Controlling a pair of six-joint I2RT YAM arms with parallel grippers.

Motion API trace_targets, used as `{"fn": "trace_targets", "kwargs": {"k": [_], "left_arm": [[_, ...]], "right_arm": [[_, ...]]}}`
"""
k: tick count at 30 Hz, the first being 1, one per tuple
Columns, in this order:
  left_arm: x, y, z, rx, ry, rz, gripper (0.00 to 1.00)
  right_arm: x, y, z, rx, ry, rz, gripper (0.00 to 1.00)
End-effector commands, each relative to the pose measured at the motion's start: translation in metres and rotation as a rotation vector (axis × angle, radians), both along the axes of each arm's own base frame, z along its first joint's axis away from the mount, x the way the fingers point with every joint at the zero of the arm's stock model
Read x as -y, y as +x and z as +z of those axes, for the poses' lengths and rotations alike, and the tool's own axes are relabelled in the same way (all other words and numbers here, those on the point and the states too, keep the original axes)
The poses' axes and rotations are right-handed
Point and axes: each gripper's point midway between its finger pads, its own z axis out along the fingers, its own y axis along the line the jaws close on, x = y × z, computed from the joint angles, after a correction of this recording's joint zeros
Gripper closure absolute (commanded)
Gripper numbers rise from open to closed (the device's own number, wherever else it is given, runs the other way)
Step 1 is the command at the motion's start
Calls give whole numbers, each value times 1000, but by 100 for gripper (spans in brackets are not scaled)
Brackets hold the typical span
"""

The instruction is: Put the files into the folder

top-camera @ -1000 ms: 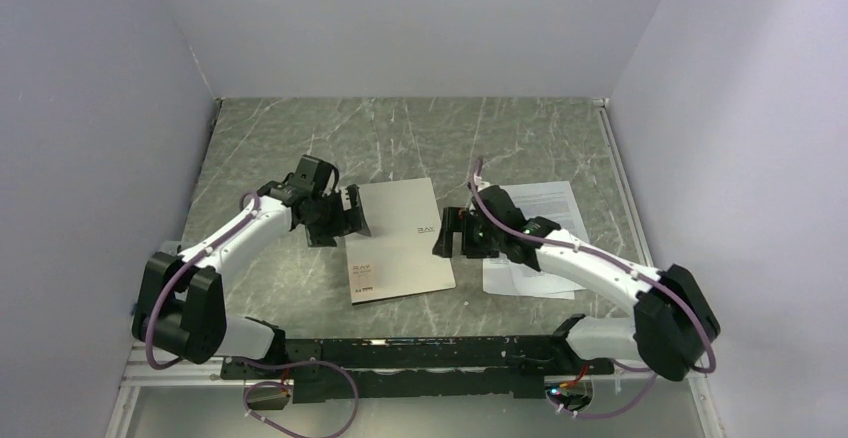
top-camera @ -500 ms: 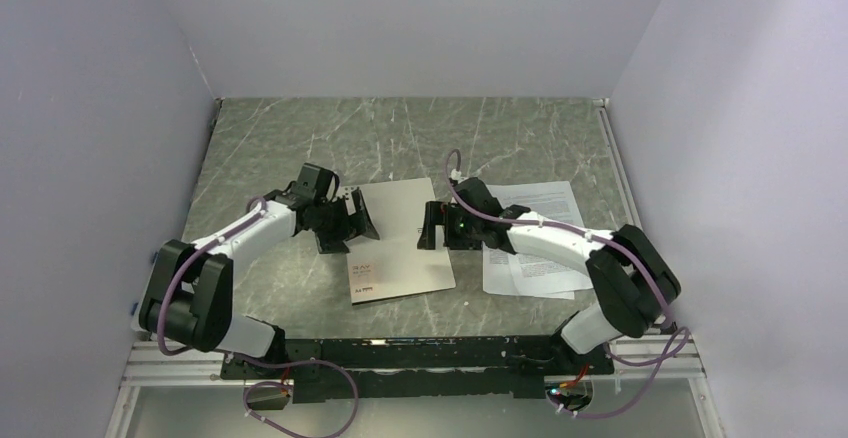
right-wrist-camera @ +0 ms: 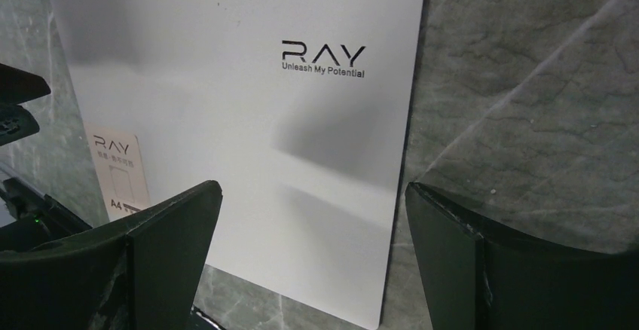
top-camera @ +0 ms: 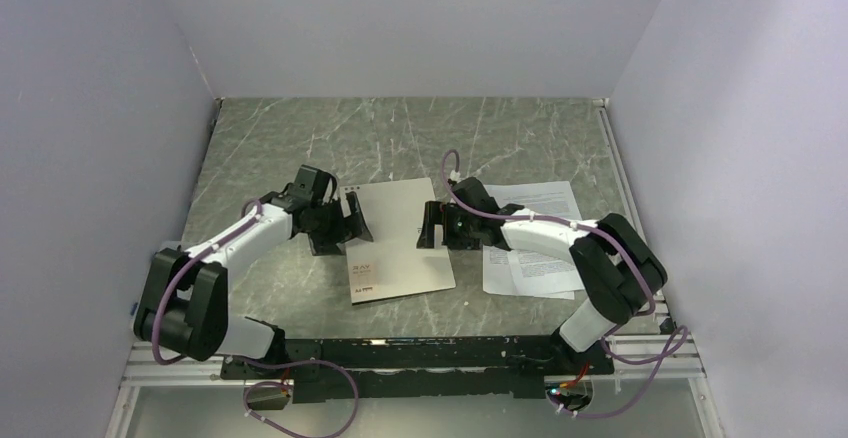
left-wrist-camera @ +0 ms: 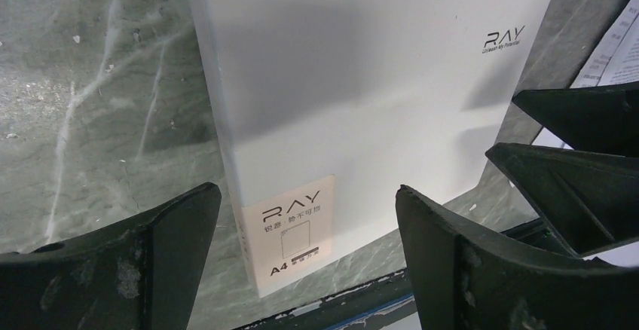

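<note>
The folder (top-camera: 398,240) lies shut and flat on the marble table, silver-grey cover up, with a corner label (left-wrist-camera: 292,228) and a small logo (right-wrist-camera: 322,59). The files (top-camera: 545,248), white printed sheets, rest on the table just right of it, partly under the right arm. My left gripper (top-camera: 352,222) hovers open over the folder's left edge, the labelled corner between its fingertips (left-wrist-camera: 307,194). My right gripper (top-camera: 428,226) is open at the folder's right edge, which runs between its fingers (right-wrist-camera: 313,190). Neither holds anything.
Pale walls close in the table on the left, back and right. A black rail (top-camera: 400,353) with the arm bases runs along the near edge. Bare marble (top-camera: 400,138) lies behind the folder.
The right gripper has dropped lower at the folder's right edge, its arm folding in. The left gripper has dropped slightly at the left edge. The folder and files have not moved.
</note>
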Motion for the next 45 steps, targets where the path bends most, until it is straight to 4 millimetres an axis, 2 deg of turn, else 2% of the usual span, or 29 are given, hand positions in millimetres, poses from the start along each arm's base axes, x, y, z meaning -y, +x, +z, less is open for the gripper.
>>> {"fn": "trace_targets", "kwargs": {"k": [1,6,11,15,22,30,35,39,42,45], "left_arm": [[-4,0,-2,12,11,6,7],[3,-2,-20,-32,-18,-3,7],[5,0,-26,-36,-23,-8,7],[5,1,-29,-40,-21,-11,7],[7,1,-31,-41,-29,-18,7],[7,-1,-31,-39,-32,-27,7],[8,-1,-31,-40,-39,-30,7],[8,-1,-30,-37,-38,-30,7],[5,0,-27,-30,-24,-29,7],[4,1,-26,-24,-14,-31,7]], "right_arm": [[-12,8,4,25,52,18,2],[-18,5,0,2,80,33,2],[-19,0,-3,-18,91,41,2],[-26,1,8,4,141,55,2],[-38,-4,38,45,257,96,3],[-48,-11,93,130,422,139,4],[-48,-15,118,179,474,146,4],[-33,-5,103,197,366,75,4],[-11,6,75,187,203,-16,4],[7,8,47,154,82,-69,3]]}}
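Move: My open right hand is low over the folder. The folder's right edge lies about 3 cm to its right, level with it fore and aft and 1 cm below; the files are some 21 cm to its right and 1 cm farther out. My open left hand straddles the folder's spine, which is about 2 cm to its left and 4 cm below, with the RAY label some 5 cm back and 1 cm right. From it, the right edge is some 20 cm to the right. I lower my open left hand about 3 cm astride the spine and keep it there. Meanwhile my right hand creeps 2 cm left, bringing its outer finger in against the folder's right edge, then swings up about 10 cm and farther left, rolling its left side up some 25 degrees, before sinking 2–3 cm and easing back right, fingers still wide open. ##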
